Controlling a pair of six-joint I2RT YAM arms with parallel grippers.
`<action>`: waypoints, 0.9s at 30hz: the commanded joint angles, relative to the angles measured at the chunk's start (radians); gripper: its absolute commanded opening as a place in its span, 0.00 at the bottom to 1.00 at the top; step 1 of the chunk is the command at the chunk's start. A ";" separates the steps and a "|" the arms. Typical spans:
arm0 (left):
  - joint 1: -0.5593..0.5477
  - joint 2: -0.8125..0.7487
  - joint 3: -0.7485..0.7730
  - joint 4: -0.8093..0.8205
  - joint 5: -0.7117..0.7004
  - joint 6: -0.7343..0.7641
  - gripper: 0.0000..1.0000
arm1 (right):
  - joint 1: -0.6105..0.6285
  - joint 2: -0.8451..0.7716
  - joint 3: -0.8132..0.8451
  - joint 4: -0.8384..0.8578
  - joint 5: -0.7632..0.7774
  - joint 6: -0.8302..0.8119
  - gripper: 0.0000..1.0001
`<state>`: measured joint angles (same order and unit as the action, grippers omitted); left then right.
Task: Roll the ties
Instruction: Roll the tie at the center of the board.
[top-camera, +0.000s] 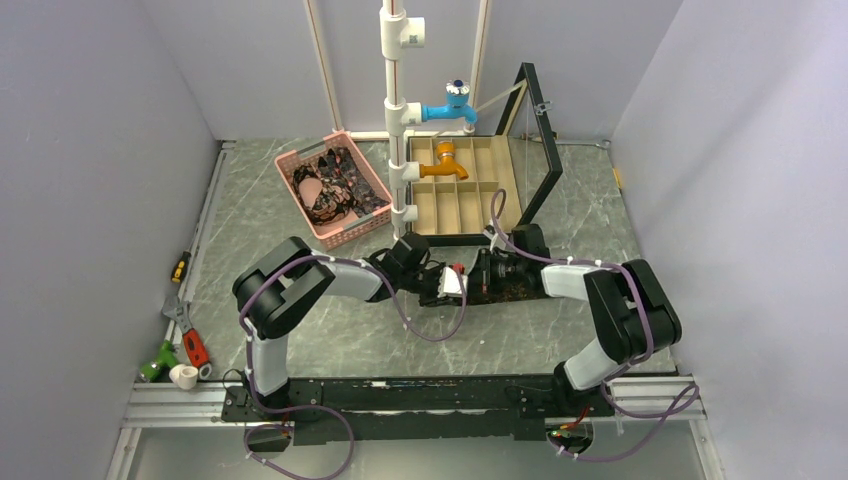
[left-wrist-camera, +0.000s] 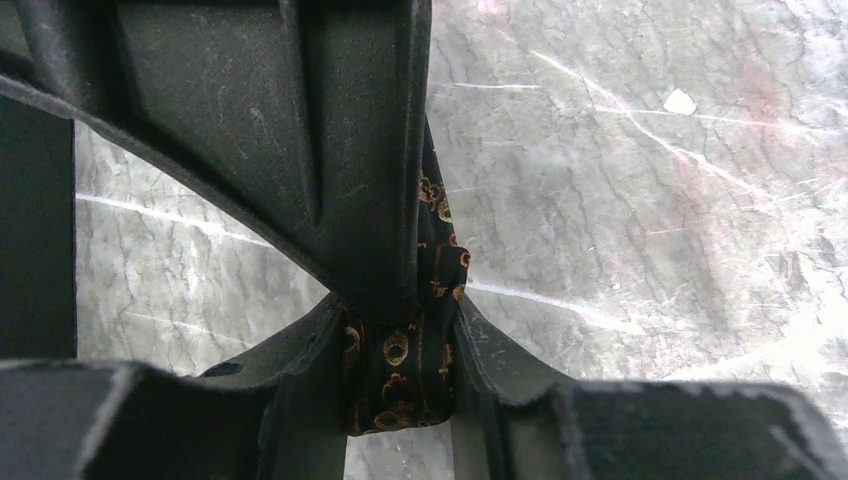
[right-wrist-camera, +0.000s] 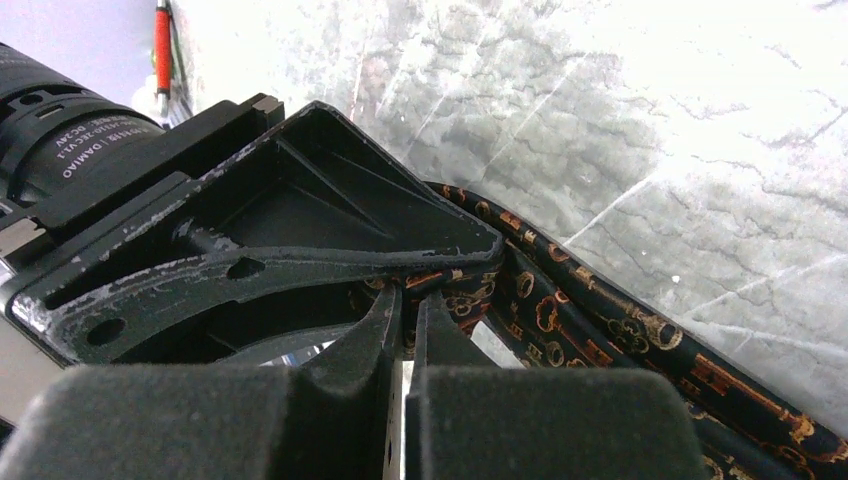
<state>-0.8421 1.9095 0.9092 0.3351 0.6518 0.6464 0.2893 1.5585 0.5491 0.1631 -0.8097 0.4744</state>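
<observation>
A dark tie with a gold and orange ring pattern (top-camera: 512, 293) lies on the marble table just in front of the wooden box. My left gripper (top-camera: 447, 283) and right gripper (top-camera: 481, 277) meet tip to tip over its left end. In the left wrist view the left gripper (left-wrist-camera: 400, 360) is partly open around a fold of the tie (left-wrist-camera: 398, 375). In the right wrist view the right gripper (right-wrist-camera: 410, 300) is shut on the tie (right-wrist-camera: 600, 325), which trails away to the lower right. More patterned ties (top-camera: 335, 190) lie in the pink basket (top-camera: 360, 230).
An open wooden divided box (top-camera: 470, 195) with its raised glass lid (top-camera: 535, 140) stands behind the grippers. A white pipe post (top-camera: 397, 110) with blue and orange taps rises beside it. Hand tools (top-camera: 185, 340) lie at the table's left edge.
</observation>
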 joint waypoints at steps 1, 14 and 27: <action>0.007 0.052 -0.075 -0.242 -0.022 -0.020 0.39 | 0.005 0.039 0.027 -0.043 0.139 -0.115 0.00; 0.026 -0.378 -0.190 -0.035 -0.083 -0.194 0.99 | 0.007 0.033 0.028 -0.063 0.154 -0.145 0.00; 0.097 -0.365 -0.227 0.169 -0.005 -0.488 0.99 | 0.013 0.038 0.074 -0.139 0.164 -0.158 0.00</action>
<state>-0.7792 1.4544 0.6548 0.4370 0.5488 0.2333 0.2974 1.5806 0.6121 0.0685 -0.7372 0.3801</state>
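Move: The tie's rolled end sits right between the left hand's fingers, hardly a centimetre below its hand point; from the right hand it lies about 3 cm to the left and 2 cm lower. From the left hand, the open case's middle is some 21 cm straight ahead. The white pipe's foot is about 10 cm ahead and 12 cm to the left, and the pink basket's middle some 21 cm ahead and 26 cm to the left. The tie's rolled end is let go by the left fingers, which spread wide as that hand backs off about 4 cm to the left and slightly back, then rises some 10 cm, swinging about 20 degrees counter-clockwise with its fingertips tipping up. The right hand keeps its shut fingertips on the roll's right side, settling about a centimetre forward and down. ##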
